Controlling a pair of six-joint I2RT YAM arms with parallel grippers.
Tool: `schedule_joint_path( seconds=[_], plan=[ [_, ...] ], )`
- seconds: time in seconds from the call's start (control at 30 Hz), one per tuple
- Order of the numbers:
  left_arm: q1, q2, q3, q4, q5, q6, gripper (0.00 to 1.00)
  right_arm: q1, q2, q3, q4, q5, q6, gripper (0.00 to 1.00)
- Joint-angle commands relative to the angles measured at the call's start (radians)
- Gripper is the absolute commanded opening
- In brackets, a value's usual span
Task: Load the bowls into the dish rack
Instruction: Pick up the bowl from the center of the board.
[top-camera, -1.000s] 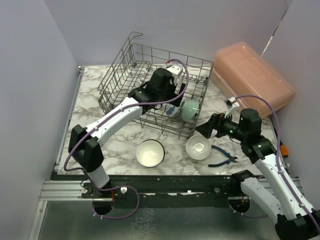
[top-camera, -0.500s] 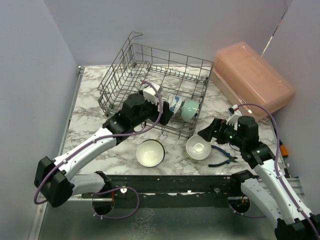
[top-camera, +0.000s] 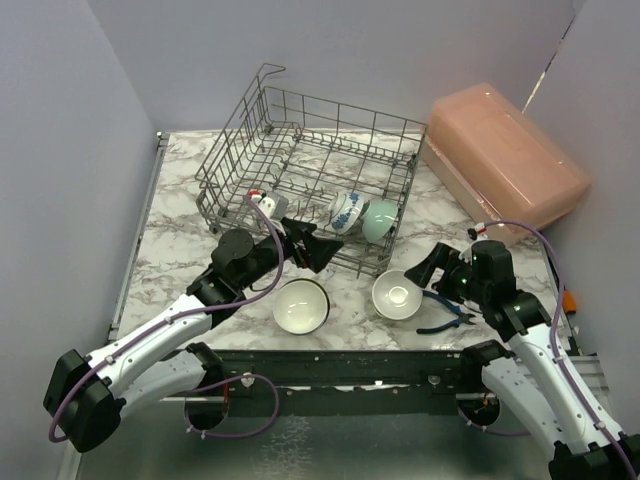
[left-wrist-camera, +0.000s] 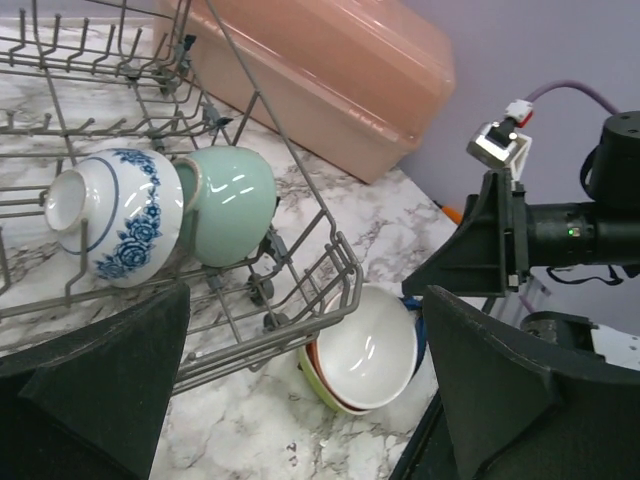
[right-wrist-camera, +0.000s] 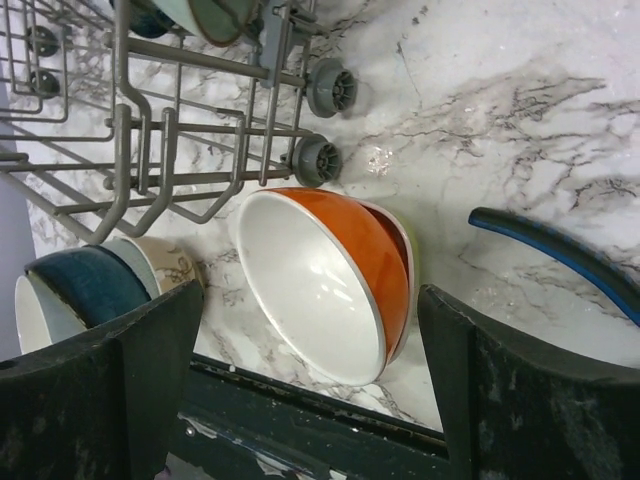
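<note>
The grey wire dish rack (top-camera: 262, 172) holds two bowls on edge at its front right: a blue-patterned white bowl (top-camera: 343, 211) (left-wrist-camera: 110, 215) and a mint green bowl (top-camera: 380, 219) (left-wrist-camera: 228, 203). Two stacks stand on the table in front of it. One has an orange bowl (top-camera: 397, 295) (right-wrist-camera: 335, 275) (left-wrist-camera: 365, 348) on top, white inside, with a lime green one under it. The other is topped by a white bowl, with a dark teal one under it. My left gripper (top-camera: 318, 248) (left-wrist-camera: 300, 400) is open and empty at the rack's front edge. My right gripper (top-camera: 425, 268) (right-wrist-camera: 320, 375) is open, its fingers still above the orange stack.
A pink translucent box (top-camera: 505, 165) (left-wrist-camera: 330, 70) lies at the back right. Blue-handled pliers (top-camera: 445, 315) (right-wrist-camera: 560, 255) lie on the table right of the orange stack. The rack's small wheels (right-wrist-camera: 320, 160) stand close behind that stack. A beige bowl (right-wrist-camera: 165, 265) sits under the teal one.
My left arm has drawn back out of the rack toward the near left, leaving the blue-patterned bowl beside the mint one. My right gripper has come down closer to the orange stack.
</note>
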Motion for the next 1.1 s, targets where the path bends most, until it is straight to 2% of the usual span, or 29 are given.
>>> schedule_joint_path(
  seconds=[0.0, 0.1, 0.2, 0.47, 0.53, 0.6, 0.67, 0.73, 0.8, 0.87, 0.9, 1.07],
  plan=[
    [0.0, -0.02, -0.044, 0.11, 0.076, -0.082, 0.99, 0.006, 0.015, -0.022, -0.05, 0.056, 0.066, 0.9],
    [0.0, -0.023, -0.053, 0.12, 0.08, -0.095, 0.98, 0.006, 0.027, -0.052, -0.027, 0.055, 0.109, 0.88],
    [0.001, -0.031, -0.057, 0.126, 0.086, -0.101, 0.98, 0.007, 0.031, -0.085, 0.026, 0.036, 0.121, 0.76],
    [0.001, -0.046, -0.073, 0.127, 0.062, -0.1, 0.98, 0.006, 0.063, -0.128, 0.075, 0.059, 0.122, 0.71],
    [0.001, -0.045, -0.074, 0.128, 0.059, -0.101, 0.98, 0.006, 0.063, -0.127, 0.083, 0.06, 0.11, 0.62],
    [0.0, -0.045, -0.076, 0.128, 0.059, -0.101, 0.98, 0.006, 0.062, -0.127, 0.089, 0.057, 0.1, 0.45],
    [0.001, -0.045, -0.077, 0.127, 0.06, -0.1, 0.98, 0.006, 0.06, -0.131, 0.09, 0.059, 0.096, 0.37],
    [0.0, -0.046, -0.077, 0.127, 0.059, -0.096, 0.99, 0.006, 0.06, -0.138, 0.091, 0.06, 0.103, 0.21],
    [0.0, -0.049, -0.071, 0.117, 0.056, -0.092, 0.99, 0.007, 0.062, -0.139, 0.091, 0.059, 0.109, 0.1],
    [0.0, -0.052, -0.065, 0.106, 0.053, -0.087, 0.99, 0.006, 0.065, -0.136, 0.089, 0.058, 0.104, 0.07],
    [0.0, -0.053, -0.063, 0.098, 0.049, -0.085, 0.99, 0.007, 0.066, -0.131, 0.086, 0.06, 0.099, 0.01],
    [0.0, -0.045, -0.066, 0.079, 0.034, -0.092, 0.99, 0.007, 0.067, -0.097, 0.063, 0.054, 0.068, 0.0]
  ],
)
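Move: The orange bowl on top of the nested stack lies about 5 cm to the right hand's left, 2 cm back and some 9 cm below. The rack's near right corner is about 10 cm left and 3 cm ahead of that hand; the blue pliers are roughly 6 cm right, 7 cm back and 13 cm down. From the left hand, the orange bowl is some 16 cm right, 8 cm back and 23 cm below. The right fingers come to pinch the orange bowl's right rim, closing from nearly wide open to almost shut over its wall. The hand gets there by sinking about 5 cm, drawing back slightly and tipping its fingers some 10 degrees further down; it then hovers while closing and sinks another centimetre with the rim between the tips. ##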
